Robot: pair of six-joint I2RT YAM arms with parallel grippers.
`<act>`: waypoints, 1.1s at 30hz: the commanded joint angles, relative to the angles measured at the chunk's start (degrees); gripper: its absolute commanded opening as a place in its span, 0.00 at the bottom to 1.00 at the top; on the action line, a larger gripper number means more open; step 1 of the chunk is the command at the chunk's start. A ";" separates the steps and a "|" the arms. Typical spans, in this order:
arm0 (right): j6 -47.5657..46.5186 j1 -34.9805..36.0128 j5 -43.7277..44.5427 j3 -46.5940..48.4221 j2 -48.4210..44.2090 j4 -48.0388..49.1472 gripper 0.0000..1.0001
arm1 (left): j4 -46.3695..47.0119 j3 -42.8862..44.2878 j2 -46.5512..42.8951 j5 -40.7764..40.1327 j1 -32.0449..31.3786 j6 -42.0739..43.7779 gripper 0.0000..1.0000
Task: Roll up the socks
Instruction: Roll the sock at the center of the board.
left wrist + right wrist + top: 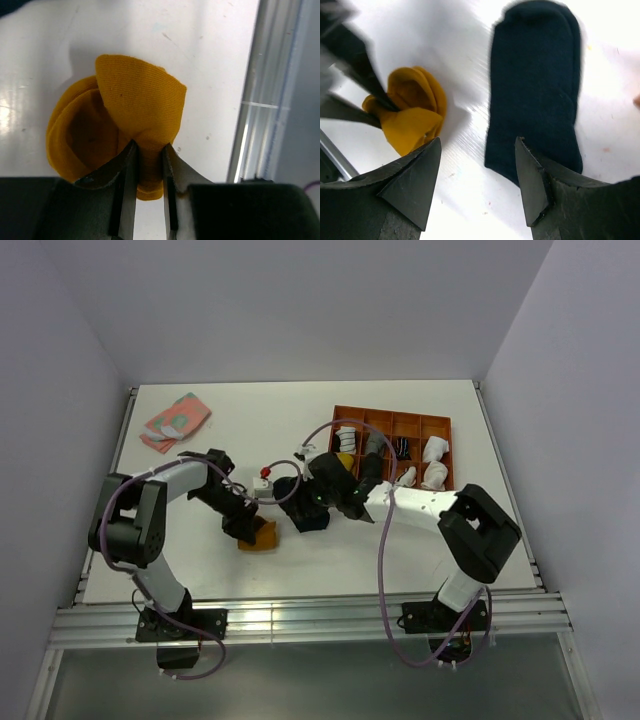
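The mustard-orange sock [120,130] is bunched into a loose roll on the white table, near the front. My left gripper [148,147] is shut on a fold of it at the roll's near end. From above, the roll [259,536] lies just under the left gripper [250,527]. To its right the dark navy sock [535,90] lies flat on the table, also in the top view [312,515]. My right gripper [479,142] is open above the dark navy sock, holding nothing. The mustard roll [410,112] shows at its left.
An orange-brown compartment tray [440,422] holding several rolled socks stands at the back right. A pink-and-green folded cloth [176,420] lies at the back left. The table's aluminium edge rail [260,100] runs close to the mustard roll.
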 commanded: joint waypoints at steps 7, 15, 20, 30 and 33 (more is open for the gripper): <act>-16.22 10.62 8.10 -0.40 -3.01 8.58 0.69 | -20.24 11.15 13.35 3.87 4.77 12.11 0.00; -21.17 16.51 8.63 1.79 -0.81 9.56 0.70 | -21.56 12.91 20.04 2.28 6.44 12.11 0.00; -26.26 18.72 8.80 6.10 4.45 6.65 0.70 | -22.61 14.85 22.85 1.40 6.88 11.94 0.00; -30.39 20.47 8.71 10.23 10.61 3.75 0.71 | -24.11 17.66 26.46 0.35 7.85 11.50 0.00; -31.53 21.35 10.90 11.28 12.11 2.87 0.71 | -24.46 17.84 26.81 0.61 7.93 11.76 0.00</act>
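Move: The mustard sock, bunched in the left gripper's closed fingers, has its middle about 2 cm to the right of that hand and 1 cm below. From the right hand it lies some 7 cm back, 10 cm to the left and 6 cm down. The navy sock lies nearly under the right hand, 2 cm ahead, 1 cm to the left and 7 cm below; the sock organizer is about 14 cm ahead, 22 cm to the right and 6 cm lower. Swing the right gripper, fingers kept wide open, off the navy sock left and back about 12 cm, rising slightly before sinking some 5 cm, to straddle the mustard sock's free end, with its wrist rolled counter-clockwise on the way. Keep the left grip on the bunch, shift it 2 cm left and tilt that hand nearly 30 degrees so its fingers swing back towards the base. ##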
